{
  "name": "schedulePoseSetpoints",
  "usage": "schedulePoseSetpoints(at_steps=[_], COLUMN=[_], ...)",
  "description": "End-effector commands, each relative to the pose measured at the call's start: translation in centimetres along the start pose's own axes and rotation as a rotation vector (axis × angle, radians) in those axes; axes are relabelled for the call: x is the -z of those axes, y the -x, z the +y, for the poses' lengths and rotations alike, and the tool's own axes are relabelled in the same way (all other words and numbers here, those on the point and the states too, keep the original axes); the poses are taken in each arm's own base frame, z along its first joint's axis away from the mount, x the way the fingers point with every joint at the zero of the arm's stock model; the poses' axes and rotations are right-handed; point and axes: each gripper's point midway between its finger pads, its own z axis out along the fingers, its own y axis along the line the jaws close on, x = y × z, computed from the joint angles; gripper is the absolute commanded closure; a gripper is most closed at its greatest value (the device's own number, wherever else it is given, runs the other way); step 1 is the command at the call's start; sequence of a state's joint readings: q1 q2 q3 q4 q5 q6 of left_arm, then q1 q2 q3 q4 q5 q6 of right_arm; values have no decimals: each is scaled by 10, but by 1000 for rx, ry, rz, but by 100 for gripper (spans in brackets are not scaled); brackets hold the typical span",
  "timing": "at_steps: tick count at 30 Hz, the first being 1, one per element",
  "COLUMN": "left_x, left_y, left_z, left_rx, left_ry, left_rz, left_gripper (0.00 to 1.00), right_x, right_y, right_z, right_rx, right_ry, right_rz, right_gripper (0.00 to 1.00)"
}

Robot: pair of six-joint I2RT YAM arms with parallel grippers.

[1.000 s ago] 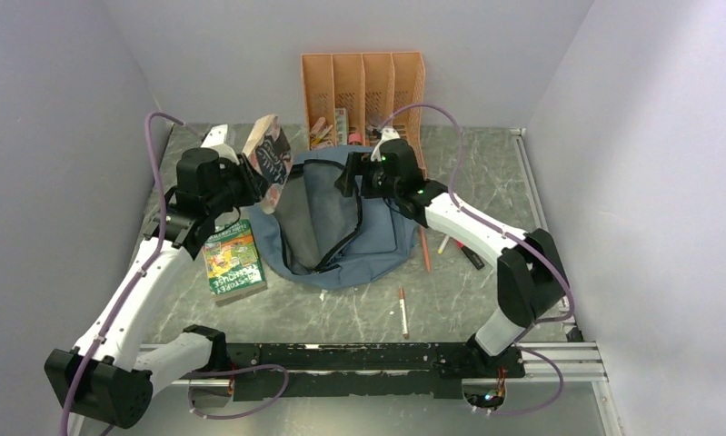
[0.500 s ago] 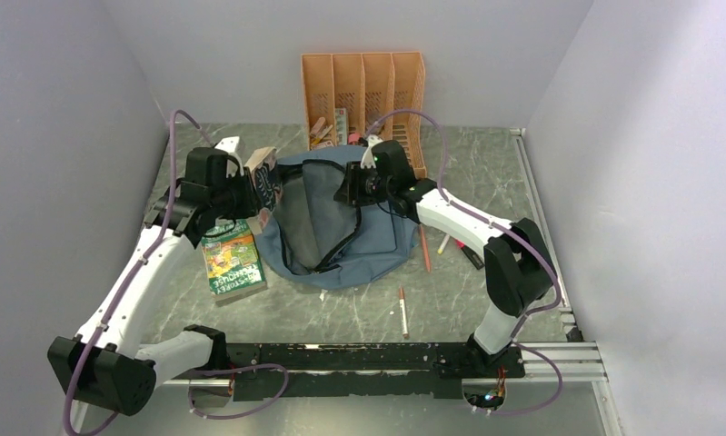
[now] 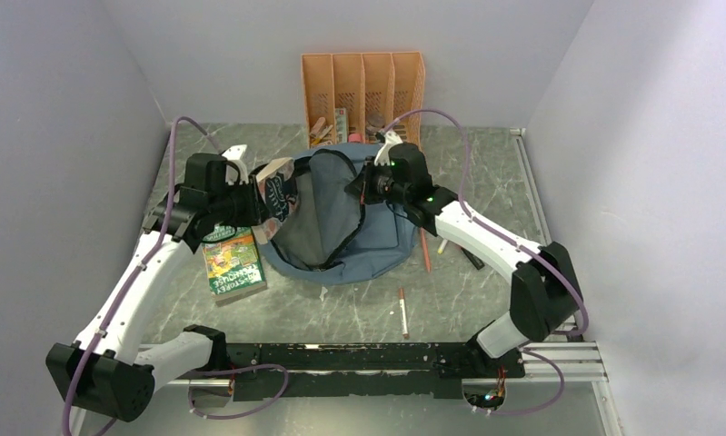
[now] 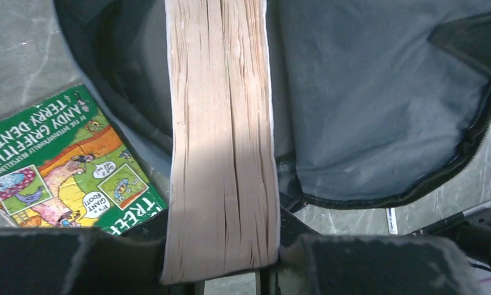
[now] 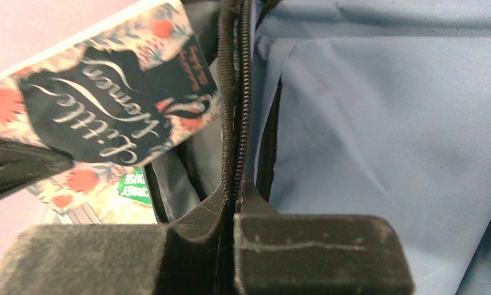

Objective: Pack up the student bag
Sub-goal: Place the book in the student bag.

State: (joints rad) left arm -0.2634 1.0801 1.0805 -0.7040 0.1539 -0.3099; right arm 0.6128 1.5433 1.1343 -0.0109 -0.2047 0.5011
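Observation:
The student bag (image 3: 377,241), dusty blue with black zip trim, lies mid-table with its mouth gaping toward the left. My left gripper (image 3: 255,196) is shut on a thick "Little Women" book (image 3: 277,189), held tilted at the bag's left rim. In the left wrist view the book's page edge (image 4: 221,141) reaches over the dark bag interior (image 4: 365,104), gripped by my left gripper (image 4: 221,246). My right gripper (image 3: 356,187) is shut on the bag's zip rim (image 5: 233,123); in the right wrist view the jaws (image 5: 233,212) pinch the zip and the book (image 5: 107,104) shows beyond.
A green picture book (image 3: 233,263) lies on the table left of the bag, under my left arm. An orange file organizer (image 3: 363,86) stands at the back wall. Pens (image 3: 402,312) and a marker (image 3: 471,257) lie right of and in front of the bag.
My right gripper has closed on the bag's zip rim. My left arm has lowered the book to the bag's left rim.

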Motion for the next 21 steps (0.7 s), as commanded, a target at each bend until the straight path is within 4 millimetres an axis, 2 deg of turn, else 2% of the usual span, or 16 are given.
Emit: schedulePoseSetpoints(at_steps=[1, 7, 11, 14, 21], left_x=[12, 13, 8, 2, -1], left_y=[14, -2, -11, -18, -20], left_z=[-23, -34, -47, -47, -56], left_rx=[-37, -45, 10, 68, 168], left_ry=[-129, -218, -310, -333, -471], left_rz=[-64, -19, 5, 24, 25], left_gripper=[95, 95, 95, 95, 95], right_x=[20, 30, 36, 44, 62], right_y=[49, 56, 61, 65, 75], right_z=[19, 34, 44, 52, 81], right_rx=[33, 67, 84, 95, 133], right_ry=[27, 90, 140, 184, 320], right_rz=[-151, -164, -191, -233, -280], right_gripper=[100, 100, 100, 100, 100])
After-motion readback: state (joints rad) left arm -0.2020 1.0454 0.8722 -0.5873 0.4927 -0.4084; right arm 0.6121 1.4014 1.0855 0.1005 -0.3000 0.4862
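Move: The left hand grips the Little Women book. The bag's open mouth is centred roughly 10 cm to that hand's right, 2 cm back and 10 cm below; the treehouse book lies about 10 cm to the hand's left, 12 cm back and 20 cm below. The right hand already pinches the bag's zipped flap edge. From it, the mouth's middle is about 9 cm left, 6 cm back and 8 cm down, and the Little Women book some 16 cm left and 2 cm back. Back and to its right, then increasingly downward, the left hand carries the Little Women book about 6 cm towards the middle of the bag's mouth, rolling its left side down some 15 degrees with its grip unchanged. Meanwhile the right hand keeps its pinch on the zipped flap edge and draws it up about 6 cm and slightly back, its fingertips tilting upward. ##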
